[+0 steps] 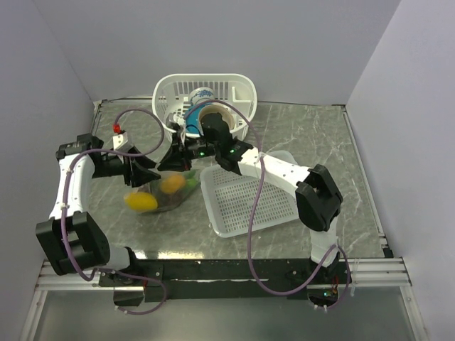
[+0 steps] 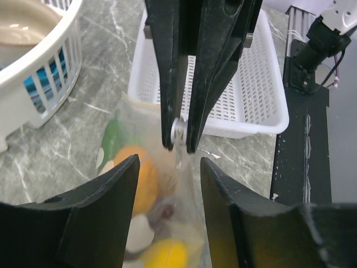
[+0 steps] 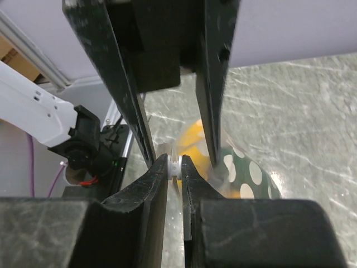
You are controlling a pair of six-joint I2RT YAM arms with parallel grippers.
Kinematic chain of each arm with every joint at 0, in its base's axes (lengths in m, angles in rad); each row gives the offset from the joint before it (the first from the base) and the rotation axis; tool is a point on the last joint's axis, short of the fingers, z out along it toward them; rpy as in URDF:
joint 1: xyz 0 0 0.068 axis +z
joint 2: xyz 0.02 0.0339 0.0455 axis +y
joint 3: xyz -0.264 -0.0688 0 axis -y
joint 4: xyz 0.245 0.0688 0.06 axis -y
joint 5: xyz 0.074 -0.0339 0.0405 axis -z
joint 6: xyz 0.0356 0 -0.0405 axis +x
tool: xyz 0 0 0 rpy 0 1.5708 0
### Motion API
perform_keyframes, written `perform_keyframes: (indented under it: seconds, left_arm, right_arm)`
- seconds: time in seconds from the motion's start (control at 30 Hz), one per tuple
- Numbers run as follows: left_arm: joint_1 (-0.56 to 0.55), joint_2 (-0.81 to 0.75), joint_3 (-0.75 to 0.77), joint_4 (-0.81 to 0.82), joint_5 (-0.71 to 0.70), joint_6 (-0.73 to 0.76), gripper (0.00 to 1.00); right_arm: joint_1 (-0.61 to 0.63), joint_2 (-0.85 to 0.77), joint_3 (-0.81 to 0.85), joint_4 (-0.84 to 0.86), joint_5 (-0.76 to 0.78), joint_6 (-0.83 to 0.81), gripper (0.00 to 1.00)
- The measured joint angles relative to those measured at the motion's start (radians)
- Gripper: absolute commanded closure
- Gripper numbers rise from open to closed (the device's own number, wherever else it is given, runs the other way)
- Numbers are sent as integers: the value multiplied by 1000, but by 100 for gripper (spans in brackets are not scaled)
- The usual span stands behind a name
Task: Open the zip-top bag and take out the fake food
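The zip-top bag [image 1: 162, 193] lies on the table left of centre, clear with pale dots [image 3: 245, 174]. Inside it I see the fake food: a yellow fruit [image 1: 141, 202], an orange fruit [image 1: 173, 185] and green pieces [image 2: 111, 137]. My right gripper [image 3: 175, 165] is shut on the bag's small white zip slider [image 2: 178, 131] at its top edge. My left gripper [image 2: 169, 164] faces it from the left, open. The loose plastic of the bag's top runs between its fingers [image 2: 106, 195], which do not pinch it. In the top view the two grippers meet above the bag, left gripper [image 1: 151, 172] and right gripper [image 1: 173, 158].
A round white mesh basket [image 1: 234, 89] holding a blue bowl and a brown bowl stands at the back. A flat rectangular white mesh basket [image 1: 249, 202] lies just right of the bag, under the right arm. Grey walls close in on the left, back and right.
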Motion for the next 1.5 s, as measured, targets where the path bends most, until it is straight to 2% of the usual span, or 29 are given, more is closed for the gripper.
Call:
perform_keyframes:
  seconds: [0.07,0.1,0.17,0.3,0.4,0.73,1.1,1.5]
  left_arm:
    - [-13,0,7,-1,0,11,47]
    - [-16,0,9,-1,0,13,51]
    - [-17,0,12,-2,2,18,60]
    - [-21,0,16,-5,0,23,88]
    - [-23,-2,19,-9,-7,24,98]
    - [-27,-12,63,-15,-44,2,99]
    - [-28,-158,108,-13,-159,-94,99]
    - [-34,-173,146,-29,-172,-166,99]
  right_arm:
    - [3,0,12,-3,-4,2,90]
    - [4,0,16,-3,-5,4,90]
    - [6,0,24,-4,-10,8,90]
    - [9,0,38,-9,-15,11,90]
    - [9,0,41,-12,-14,11,90]
    - [10,0,46,-12,-14,0,90]
    - [5,-4,59,-11,-42,-38,90]
    - [-3,-97,-66,-9,-18,-75,93]
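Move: The bag's top edge, still pinched in my right fingertips, lies about 2 cm to the right of my left hand point, level with it and neither ahead nor back, between my open left fingers. Inside the bag, some 15 cm below my left hand, the yellow fruit sits about 5 cm left and 4 cm back, the orange fruit 3 cm right and 1 cm ahead. For my right hand the edge is right at the fingertips. I nudge my left hand a touch to the right and shut its fingers on the bag's edge beside my right fingertips, then draw it up about 4.5 cm and back some 2 cm, fingertips tipping down about 10 degrees. My right hand keeps its pinch, rising about 2.5 cm, then easing right and slightly back, so the two grips pull apart. ##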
